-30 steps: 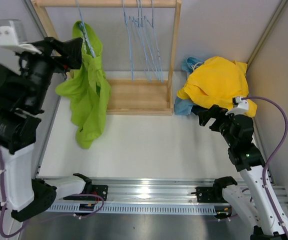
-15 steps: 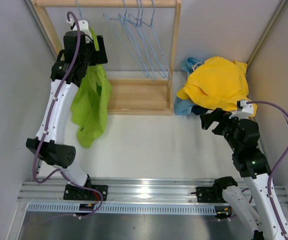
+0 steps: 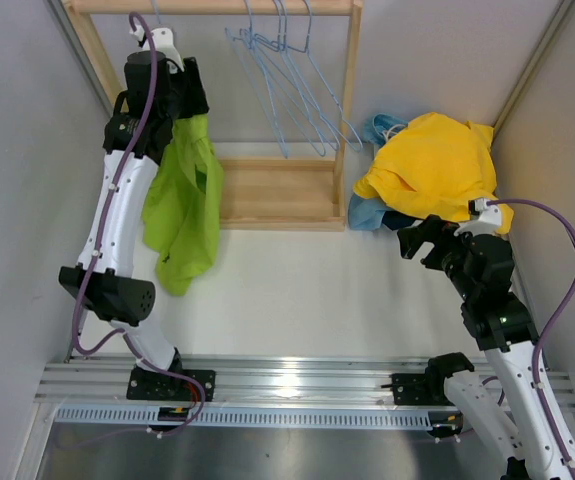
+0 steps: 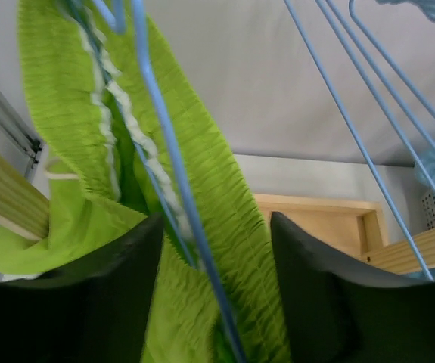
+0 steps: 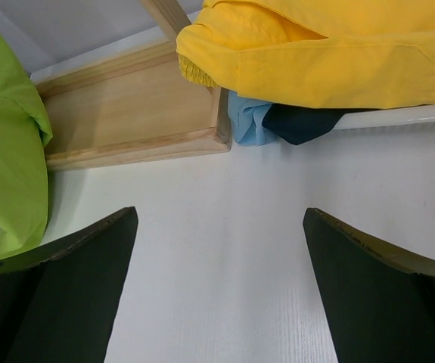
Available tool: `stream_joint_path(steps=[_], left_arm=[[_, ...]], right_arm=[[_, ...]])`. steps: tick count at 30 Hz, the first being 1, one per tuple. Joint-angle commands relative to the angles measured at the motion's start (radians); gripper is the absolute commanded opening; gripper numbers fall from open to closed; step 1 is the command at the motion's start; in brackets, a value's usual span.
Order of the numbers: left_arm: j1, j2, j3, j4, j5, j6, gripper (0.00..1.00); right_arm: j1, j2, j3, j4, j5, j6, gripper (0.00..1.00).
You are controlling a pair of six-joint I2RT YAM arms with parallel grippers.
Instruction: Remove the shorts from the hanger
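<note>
Lime green shorts (image 3: 182, 210) hang by their waistband from a blue wire hanger (image 4: 164, 151) at the left end of the rack's rail. My left gripper (image 3: 182, 100) is up at that hanger. In the left wrist view its jaws (image 4: 215, 219) straddle the ruffled green waistband (image 4: 225, 212) and the hanger wire, open, with the fabric filling the gap unsquashed. My right gripper (image 3: 415, 238) hovers wide open over the bare white table (image 5: 221, 215), holding nothing. Yellow shorts (image 3: 432, 165) lie piled at the right on light blue (image 5: 247, 121) and navy (image 5: 300, 125) ones.
The wooden rack's base (image 3: 267, 195) and posts stand at the back centre. Several empty blue hangers (image 3: 287, 90) dangle from the rail (image 3: 207, 6), slanted to the right. Grey walls close in on both sides. A metal rail (image 3: 287, 385) runs along the near edge.
My left arm moved down to the hanger with the green shorts, and its jaws have narrowed round the waistband. The empty hangers swung rightward. My right arm barely shifted.
</note>
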Motion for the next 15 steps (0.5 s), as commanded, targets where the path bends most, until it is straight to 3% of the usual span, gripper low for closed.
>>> stream_joint_path(steps=[1, 2, 3, 5, 10, 15], left_arm=[[0.012, 0.037, 0.051, 0.03, 0.037, -0.017, 0.59], [0.014, 0.042, 0.064, 0.029, 0.042, -0.019, 0.53], [0.014, 0.048, 0.067, 0.026, 0.04, -0.026, 0.26], [0.012, 0.051, 0.086, 0.022, 0.036, -0.034, 0.0], [0.011, -0.002, 0.125, 0.012, 0.054, -0.017, 0.0], [0.009, -0.061, 0.281, -0.074, 0.068, 0.013, 0.0]], right_arm=[[0.004, 0.001, 0.006, 0.02, -0.004, -0.013, 0.99], [0.004, 0.001, 0.006, 0.02, -0.005, -0.01, 0.99], [0.004, -0.001, 0.003, 0.023, -0.005, -0.01, 1.0], [0.005, 0.001, 0.001, 0.023, -0.007, -0.011, 1.0], [0.007, -0.002, 0.0, 0.026, -0.005, -0.008, 0.99], [0.007, 0.001, -0.002, 0.04, -0.005, 0.004, 0.99]])
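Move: The near sloping arm of the green shorts' hanger already stands between the left gripper's open fingers, only about 1 cm ahead and 1 cm below. The green shorts hang from it, their middle about 4 cm ahead, 2 cm left and some 18 cm below. The empty hangers are about 18 cm right and 4 cm ahead, roughly level in height. From the right hand, that hanger arm is about 25 cm ahead, 45 cm left and 15 cm up. Nudge the left gripper forward and down, 1 to 2 cm each way, while shutting the partly open fingers so they pinch the blue hanger wire beside the green shorts. Once shut, reverse: raise the held wire about 3 cm and draw it back some 2 cm towards the robot, keeping the wrist nearly unchanged. ##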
